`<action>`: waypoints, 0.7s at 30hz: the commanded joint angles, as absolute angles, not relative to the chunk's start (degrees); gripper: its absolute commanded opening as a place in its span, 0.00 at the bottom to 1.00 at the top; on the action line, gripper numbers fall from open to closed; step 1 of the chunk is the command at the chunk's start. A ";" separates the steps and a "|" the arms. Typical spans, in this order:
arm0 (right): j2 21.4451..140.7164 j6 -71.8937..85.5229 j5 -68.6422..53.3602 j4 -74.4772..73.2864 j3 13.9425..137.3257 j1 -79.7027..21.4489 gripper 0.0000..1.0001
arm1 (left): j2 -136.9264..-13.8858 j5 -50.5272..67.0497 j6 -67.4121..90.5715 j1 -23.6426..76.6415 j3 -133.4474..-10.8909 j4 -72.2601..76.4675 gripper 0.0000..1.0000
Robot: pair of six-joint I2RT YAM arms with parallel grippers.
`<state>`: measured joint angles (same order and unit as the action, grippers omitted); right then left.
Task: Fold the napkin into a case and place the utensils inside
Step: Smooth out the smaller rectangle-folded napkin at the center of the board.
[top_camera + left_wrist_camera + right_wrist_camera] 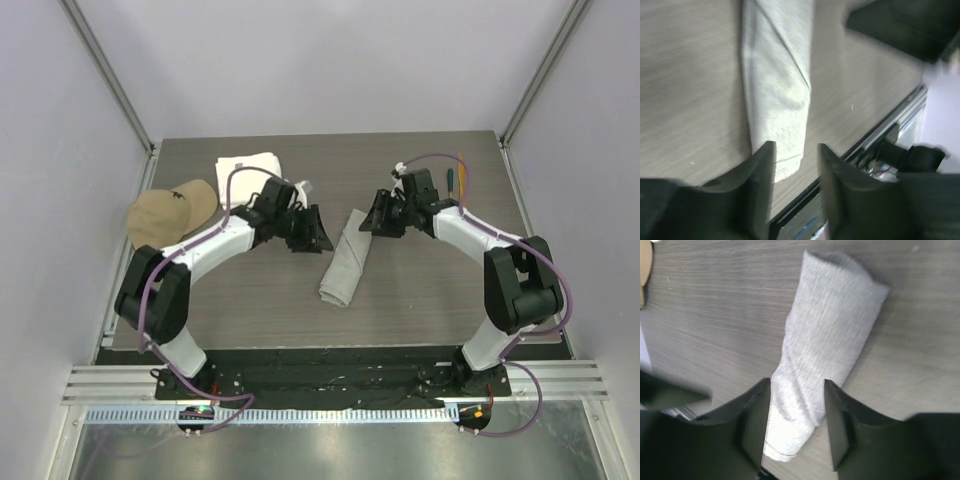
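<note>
The napkin (345, 258) lies in the middle of the table, folded into a long narrow light-grey strip that runs from back right to front left. My left gripper (318, 232) hovers just left of its middle, jaws apart and empty; in the left wrist view the napkin (777, 90) stretches away past the left finger (762, 175). My right gripper (372, 218) is open just right of the far end; its wrist view shows the napkin (830, 330) lying flat below the gap. Of the utensils, a teal handle (449, 180) and an orange stick (461, 170) lie at the back right.
A white towel (250, 172) lies at the back left, with a tan cap (172, 212) beside it near the left edge. The metal rail of the table's front edge (880, 135) shows in the left wrist view. Grey walls close in three sides.
</note>
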<state>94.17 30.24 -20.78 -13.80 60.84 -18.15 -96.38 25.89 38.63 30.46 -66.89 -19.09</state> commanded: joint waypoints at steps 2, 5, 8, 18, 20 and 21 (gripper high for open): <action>101.49 26.02 -28.28 -13.53 69.06 -16.96 0.37 | -92.55 25.49 44.55 36.99 -59.51 -6.34 0.24; 103.70 26.71 -31.90 -9.61 69.17 -16.88 0.29 | -94.82 23.65 44.74 39.46 -58.18 -3.17 0.06; 106.77 27.42 -34.00 -6.17 69.34 -16.87 0.26 | -97.11 21.19 43.51 39.64 -57.40 -3.52 0.00; 117.32 26.90 -38.31 -0.26 72.25 -13.37 0.20 | -103.35 12.93 43.06 39.46 -51.24 -4.21 0.00; 117.86 27.42 -38.58 3.06 71.55 -12.92 0.19 | -103.54 12.22 42.89 39.11 -50.10 -4.04 0.00; 118.12 27.60 -39.02 3.51 71.28 -12.40 0.19 | -103.36 10.74 42.02 39.02 -50.01 -4.04 0.00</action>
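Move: The folded napkin's middle is about 3 cm ahead of my left hand, 6 cm to its right and 10 cm below; the napkin's near end is some 9 cm behind that hand and 4 cm right. My right hand has the middle 2 cm back, 6 cm left and 8 cm down, with the far end 8 cm ahead and 1 cm left. The white cloth lies 26 cm ahead and 17 cm left of my left hand; the utensils are 18 cm ahead and 20 cm right of my right. I shut my half-open left fingers while drawing that hand back about 6 cm and a little right, then drop it some 9 cm so the closed tips press down on the napkin just inside its near end. Meanwhile my right hand sinks about 7 cm and reaches 5 cm forward and slightly left to the napkin's far end, narrowing its fingers to a small gap and turning some 15 degrees. ##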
